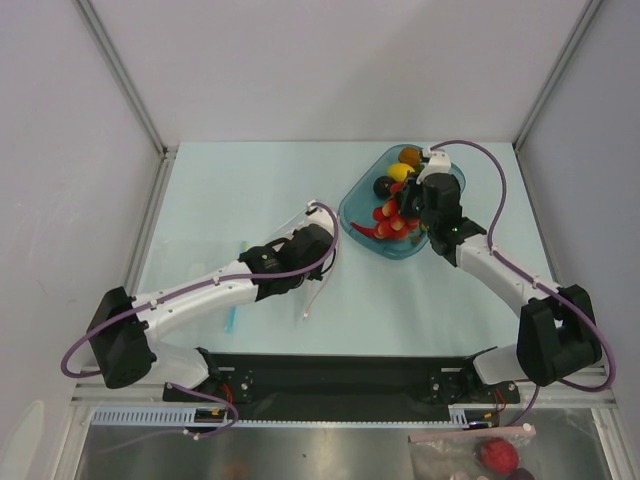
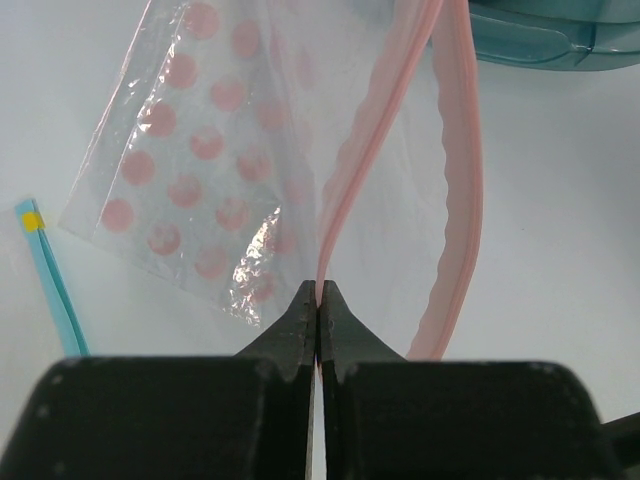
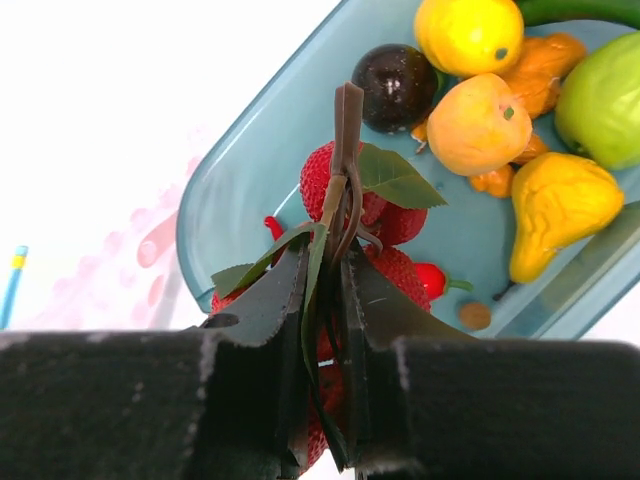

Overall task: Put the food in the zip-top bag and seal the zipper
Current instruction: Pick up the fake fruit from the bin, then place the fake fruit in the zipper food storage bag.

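My left gripper [image 2: 320,300] is shut on the pink zipper [image 2: 460,200] of the clear, pink-dotted zip-top bag [image 2: 220,150], pinching one lip so the mouth gapes. In the top view that gripper [image 1: 325,228] holds the bag [image 1: 296,222] at mid-table, left of the teal tray [image 1: 356,203]. My right gripper [image 3: 330,270] is shut on the brown stem and green leaves of a red berry cluster [image 3: 330,180] over the tray [image 3: 260,130]. Other food lies in the tray: a lemon [image 3: 468,32], a dark plum [image 3: 397,85], a peach-coloured piece [image 3: 480,125], a yellow pear [image 3: 555,205] and a green fruit [image 3: 605,100].
A light-blue stick [image 2: 50,280] lies on the table left of the bag. A small red chili [image 3: 430,280] lies on the tray floor. Another bag with a red ball [image 1: 480,455] sits beyond the near edge at bottom right. Walls enclose the table on three sides.
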Available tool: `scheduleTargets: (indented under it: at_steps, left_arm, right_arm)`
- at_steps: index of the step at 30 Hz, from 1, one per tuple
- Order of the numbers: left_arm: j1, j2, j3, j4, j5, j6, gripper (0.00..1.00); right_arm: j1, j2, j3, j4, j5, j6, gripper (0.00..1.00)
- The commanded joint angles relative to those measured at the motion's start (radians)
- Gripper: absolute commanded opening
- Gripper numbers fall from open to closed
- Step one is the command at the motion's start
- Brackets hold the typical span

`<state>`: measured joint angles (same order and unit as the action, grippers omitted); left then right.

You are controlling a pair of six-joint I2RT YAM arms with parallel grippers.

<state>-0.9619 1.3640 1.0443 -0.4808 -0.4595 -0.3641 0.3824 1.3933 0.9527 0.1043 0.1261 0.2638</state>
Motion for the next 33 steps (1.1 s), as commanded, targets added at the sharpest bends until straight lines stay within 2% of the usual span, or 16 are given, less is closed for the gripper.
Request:
scheduleTargets:
  at_steps: [1,8,12,18,21,25,29,33]
  left_arm:
    - [-0.003,-0.002,0.014,0.015,-0.005,0.013,0.0]
    - [-0.003,-0.003,0.011,0.019,0.01,0.014,0.0]
    - [-0.005,-0.002,0.01,0.034,0.022,0.017,0.01]
    - [-0.005,0.001,-0.006,0.071,0.042,0.019,0.0]
    - [-0.005,0.02,-0.003,0.077,0.047,0.02,0.0]
    - [-0.003,0.037,0.011,0.068,0.041,0.021,0.0]
    - [-0.003,0.024,0.003,0.077,0.032,0.024,0.0]
    - [-0.005,0.003,-0.026,0.123,0.079,0.028,0.0]
  right_arm:
    - [-0.011,-0.042,0.008,0.08,-0.071,0.057,0.0]
    - [0.009,-0.164,-0.127,0.127,-0.274,0.156,0.0]
    - [0.058,-0.281,-0.218,0.176,-0.329,0.218,0.0]
    - [0.121,-0.496,-0.346,0.199,-0.338,0.179,0.0]
    - [0.122,-0.569,-0.39,0.277,-0.414,0.175,0.0]
    - [0.122,-0.577,-0.405,0.368,-0.593,0.175,0.0]
    - [0.122,-0.507,-0.378,0.365,-0.648,0.207,0.0]
    - [0.124,-0.398,-0.408,0.556,-0.805,0.317,0.0]
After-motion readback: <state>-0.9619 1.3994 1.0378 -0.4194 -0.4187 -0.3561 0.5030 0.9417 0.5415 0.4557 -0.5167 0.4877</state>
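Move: The right hand still holds the strawberry bunch by its stems over the bin. The open mouth of the bag, where it is being taken, lies some 13 cm back, 18 cm to the left and about 8 cm below. The bin's middle is about 5 cm ahead, 1 cm to the left and 16 cm down, with the lemon about 13 cm ahead and 2 cm left. The left hand already pinches the bag's edge, the mouth's middle some 4 cm to its right, 1 cm ahead and 2 cm below. Back and to the left, the right hand carries the strawberries out from over the bin towards the open bag, about 17 cm back and 10 cm left, rising some 6 cm along the way. Its wrist swings about 40 degrees counter-clockwise and rolls left side up, the fingers keeping their grip on the stems. The left hand keeps pinching the bag's edge, easing slightly to the right. ##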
